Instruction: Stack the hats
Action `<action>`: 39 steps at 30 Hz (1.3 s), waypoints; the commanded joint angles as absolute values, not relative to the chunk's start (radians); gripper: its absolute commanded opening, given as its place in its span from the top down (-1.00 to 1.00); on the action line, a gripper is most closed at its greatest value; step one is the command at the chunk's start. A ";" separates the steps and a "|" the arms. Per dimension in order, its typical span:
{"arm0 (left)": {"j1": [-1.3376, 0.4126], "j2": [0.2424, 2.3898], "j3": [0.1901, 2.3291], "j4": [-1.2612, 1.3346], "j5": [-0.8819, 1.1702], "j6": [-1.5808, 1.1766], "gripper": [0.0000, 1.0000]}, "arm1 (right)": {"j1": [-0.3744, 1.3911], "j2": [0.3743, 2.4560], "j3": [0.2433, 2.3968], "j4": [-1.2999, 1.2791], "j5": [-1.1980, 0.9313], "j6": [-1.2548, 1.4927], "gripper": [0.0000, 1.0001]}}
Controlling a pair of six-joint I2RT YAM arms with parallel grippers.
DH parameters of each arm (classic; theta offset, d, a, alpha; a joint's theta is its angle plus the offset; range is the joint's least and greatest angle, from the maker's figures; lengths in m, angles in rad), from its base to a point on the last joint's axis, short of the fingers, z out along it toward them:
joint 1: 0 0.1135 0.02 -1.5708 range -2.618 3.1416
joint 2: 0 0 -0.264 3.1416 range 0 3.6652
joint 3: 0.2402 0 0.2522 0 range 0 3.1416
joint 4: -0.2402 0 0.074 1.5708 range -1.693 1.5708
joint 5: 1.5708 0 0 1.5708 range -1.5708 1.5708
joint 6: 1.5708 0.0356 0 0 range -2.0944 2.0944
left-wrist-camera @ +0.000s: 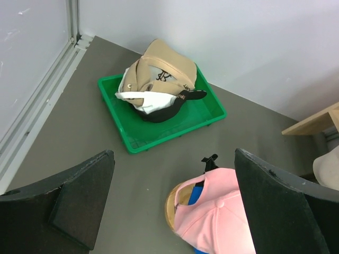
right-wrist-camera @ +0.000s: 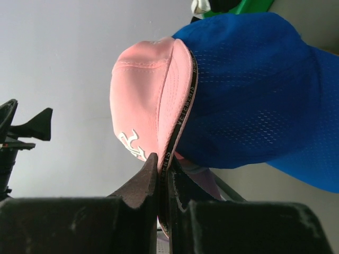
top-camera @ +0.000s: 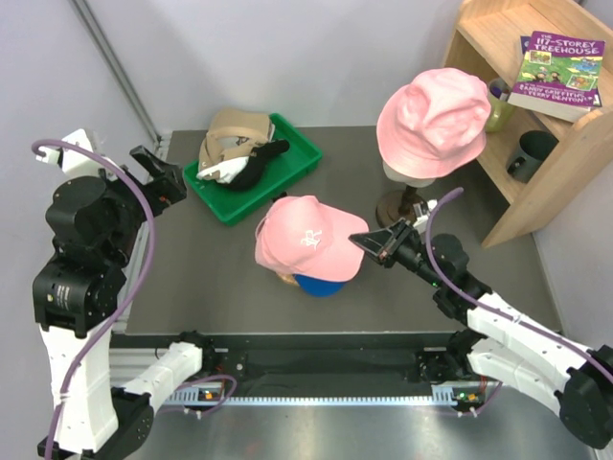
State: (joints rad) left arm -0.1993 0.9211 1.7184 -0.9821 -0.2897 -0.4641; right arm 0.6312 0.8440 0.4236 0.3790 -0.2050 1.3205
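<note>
A pink cap [top-camera: 305, 233] sits over a blue cap [top-camera: 321, 285] on a wooden knob stand in the middle of the table. My right gripper [top-camera: 370, 241] is shut on the pink cap's rim at its right side. In the right wrist view the jaws [right-wrist-camera: 165, 165] pinch the pink cap's [right-wrist-camera: 142, 100] edge band, with the blue cap [right-wrist-camera: 254, 90] under it. My left gripper [top-camera: 159, 172] is open and empty, held up at the left. The left wrist view shows the pink cap [left-wrist-camera: 222, 217] below, and tan [left-wrist-camera: 164, 66], white [left-wrist-camera: 148, 99] and black [left-wrist-camera: 165, 112] caps.
The tan, white and black caps lie in a green tray [top-camera: 292, 153] at the back, also in the left wrist view [left-wrist-camera: 175, 127]. A pink bucket hat [top-camera: 433, 117] sits on a mannequin head at the right. A wooden shelf [top-camera: 565, 153] with a book stands at far right.
</note>
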 commanded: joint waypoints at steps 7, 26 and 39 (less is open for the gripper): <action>-0.198 0.923 1.692 -0.957 -0.311 -0.431 -0.98 | 0.577 0.790 0.249 0.437 -0.187 1.384 1.00; -0.198 0.936 1.618 -0.907 -0.273 -0.436 -0.98 | 0.526 0.881 0.250 0.382 -0.107 1.246 0.61; -0.198 0.963 1.588 -0.873 -0.265 -0.428 -0.98 | 0.528 0.783 0.288 0.316 -0.055 1.100 -0.75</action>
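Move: The right hand holds the pink cap's brim closed in its fingers. The blue cap it is to cover sits on the wooden stand about 13 cm to the left, 2 cm ahead and some 7 cm lower. The green tray is roughly 28 cm ahead and 24 cm left, at table level; the bucket hat is about 16 cm ahead, 13 cm right and higher up. From the empty left hand, the blue cap lies about 23 cm right, 2 cm ahead and 28 cm below. Still pinching the pink cap's brim, the right hand lowers it over the blue cap's brim by some 6 cm, easing to the right, then opens wide and lets go while sinking further, about 10 cm down and 5 cm right in all, rolling a little with its left side dipping. The open left hand sinks about 4 cm and moves 3 cm forward towards the tray, tipping slightly down. ##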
